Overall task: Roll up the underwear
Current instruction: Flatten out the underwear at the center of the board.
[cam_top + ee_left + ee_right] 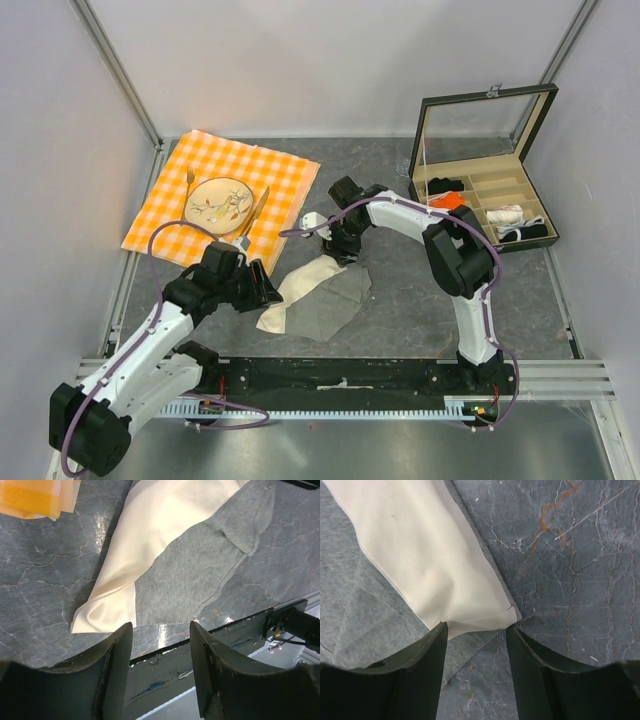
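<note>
The underwear point(335, 300) lies flat on the dark table, grey with a cream-white strip point(300, 283) along its left side. My left gripper point(268, 288) hovers at the strip's near-left end. In the left wrist view its fingers point(160, 630) stand open with nothing between them, and the cream corner point(100, 617) lies just beyond the tips. My right gripper point(343, 256) is over the garment's far end. Its fingers point(476, 630) are open, with the cream strip's end point(470, 615) at the tips and grey cloth point(350, 605) to the left.
An orange-and-white checked cloth point(270, 175) at the back left carries a plate point(220, 203) with a fork and a knife. An open compartment box point(485, 200) with small garments stands at the back right. A black rail point(340, 375) runs along the near edge.
</note>
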`<action>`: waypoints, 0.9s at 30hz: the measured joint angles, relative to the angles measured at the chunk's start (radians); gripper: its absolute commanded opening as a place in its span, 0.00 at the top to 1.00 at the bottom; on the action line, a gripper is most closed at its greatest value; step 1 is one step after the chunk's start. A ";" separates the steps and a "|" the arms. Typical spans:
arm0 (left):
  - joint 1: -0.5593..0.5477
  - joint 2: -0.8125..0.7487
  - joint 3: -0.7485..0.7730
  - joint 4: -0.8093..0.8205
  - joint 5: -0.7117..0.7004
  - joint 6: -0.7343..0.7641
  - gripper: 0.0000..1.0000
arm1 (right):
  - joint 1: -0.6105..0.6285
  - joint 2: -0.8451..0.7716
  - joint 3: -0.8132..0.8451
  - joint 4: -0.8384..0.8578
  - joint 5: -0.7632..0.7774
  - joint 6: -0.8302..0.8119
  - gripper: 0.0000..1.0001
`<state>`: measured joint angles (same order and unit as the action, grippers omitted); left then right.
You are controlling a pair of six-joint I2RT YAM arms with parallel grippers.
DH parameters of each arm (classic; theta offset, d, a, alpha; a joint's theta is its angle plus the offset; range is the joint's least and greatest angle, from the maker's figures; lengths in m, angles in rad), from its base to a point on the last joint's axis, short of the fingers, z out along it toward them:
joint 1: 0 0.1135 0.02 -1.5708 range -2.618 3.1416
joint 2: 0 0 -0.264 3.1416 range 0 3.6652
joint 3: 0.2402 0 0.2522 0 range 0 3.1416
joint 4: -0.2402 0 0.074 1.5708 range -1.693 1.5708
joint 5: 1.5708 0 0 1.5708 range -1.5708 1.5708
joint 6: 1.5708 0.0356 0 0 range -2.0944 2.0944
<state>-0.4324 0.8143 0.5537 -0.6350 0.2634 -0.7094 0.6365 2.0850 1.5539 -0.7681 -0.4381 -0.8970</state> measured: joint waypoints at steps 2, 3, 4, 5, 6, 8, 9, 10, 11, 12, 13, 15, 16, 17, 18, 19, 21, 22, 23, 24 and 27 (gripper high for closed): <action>0.000 0.022 0.000 0.001 -0.003 -0.001 0.44 | -0.005 0.008 0.000 0.008 -0.001 0.023 0.51; 0.000 0.035 0.000 0.002 -0.009 -0.002 0.44 | -0.007 0.009 0.000 0.011 -0.005 0.039 0.59; 0.000 0.050 -0.001 0.002 -0.016 -0.002 0.44 | -0.009 0.009 0.000 0.014 -0.011 0.049 0.64; 0.000 0.064 -0.002 0.002 -0.024 -0.004 0.45 | -0.010 0.009 0.000 0.018 -0.017 0.056 0.69; 0.000 0.077 -0.005 0.003 -0.029 -0.005 0.45 | -0.011 0.009 0.000 0.021 -0.027 0.066 0.79; 0.000 0.098 -0.007 0.005 -0.039 -0.008 0.45 | -0.014 0.009 0.000 0.022 -0.045 0.086 0.89; 0.000 0.109 -0.011 0.010 -0.048 -0.010 0.45 | -0.017 0.009 0.000 0.021 -0.060 0.100 0.95; 0.000 0.117 -0.014 0.013 -0.051 -0.012 0.45 | -0.022 0.009 0.000 0.021 -0.069 0.109 0.97; 0.000 0.125 -0.019 0.016 -0.054 -0.013 0.45 | -0.024 0.009 0.000 0.021 -0.079 0.117 0.98; 0.000 0.131 -0.022 0.017 -0.056 -0.014 0.46 | -0.029 0.008 0.000 0.020 -0.090 0.128 0.99; 0.000 0.138 -0.026 0.018 -0.057 -0.016 0.46 | -0.037 0.006 0.000 0.019 -0.102 0.139 1.00; -0.002 0.153 -0.031 0.025 -0.063 -0.019 0.46 | -0.060 -0.003 0.000 0.018 -0.127 0.162 1.00; -0.002 0.158 -0.032 0.027 -0.064 -0.019 0.46 | -0.077 -0.010 -0.001 0.018 -0.137 0.171 1.00; -0.002 0.165 -0.032 0.032 -0.064 -0.019 0.46 | -0.097 -0.019 -0.002 0.018 -0.146 0.181 1.00; -0.002 0.173 -0.032 0.040 -0.064 -0.019 0.46 | -0.115 -0.029 -0.006 0.019 -0.152 0.190 1.00; -0.002 0.181 -0.032 0.048 -0.064 -0.019 0.46 | -0.140 -0.044 -0.013 0.019 -0.158 0.197 1.00; -0.002 0.196 -0.032 0.068 -0.059 -0.018 0.46 | -0.188 -0.081 -0.032 0.019 -0.164 0.211 1.00; -0.002 0.206 -0.032 0.079 -0.053 -0.017 0.46 | -0.215 -0.099 -0.043 0.018 -0.166 0.214 1.00; -0.002 0.217 -0.032 0.092 -0.049 -0.016 0.46 | -0.238 -0.116 -0.051 0.018 -0.168 0.218 1.00; -0.003 0.229 -0.032 0.107 -0.045 -0.015 0.46 | -0.262 -0.130 -0.060 0.019 -0.170 0.221 1.00; -0.009 0.281 -0.030 0.150 -0.043 -0.002 0.46 | -0.322 -0.159 -0.085 0.017 -0.188 0.225 1.00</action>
<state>-0.4416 1.0954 0.5236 -0.4847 0.2207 -0.7109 0.3145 1.9259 1.4689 -0.7509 -0.6262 -0.6720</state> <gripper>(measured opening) 0.542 0.007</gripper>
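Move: The right hand's open fingers already straddle the cream waistband's right end, which lies at the hand point or a centimetre below; the grey body's middle is about 9 cm back and 5 cm left. The storage box's middle is roughly 12 cm ahead and 30 cm right. From the raised left hand, the right end is some 7 cm ahead, 14 cm right and 9 cm down, the waistband's left end 6 cm back, straight in line sideways and 9 cm down. The right hand stays almost in place while its fingers shut, pinching the waistband's right end, then drags that end about 9 cm to the right, with some 4 cm forward and 5 cm up, towards the storage box while the wrist swings clockwise by roughly 25 degrees. Meanwhile the left hand sinks about 5 cm above the board, fingers still half open and touching nothing, its wrist tilting only slightly. ##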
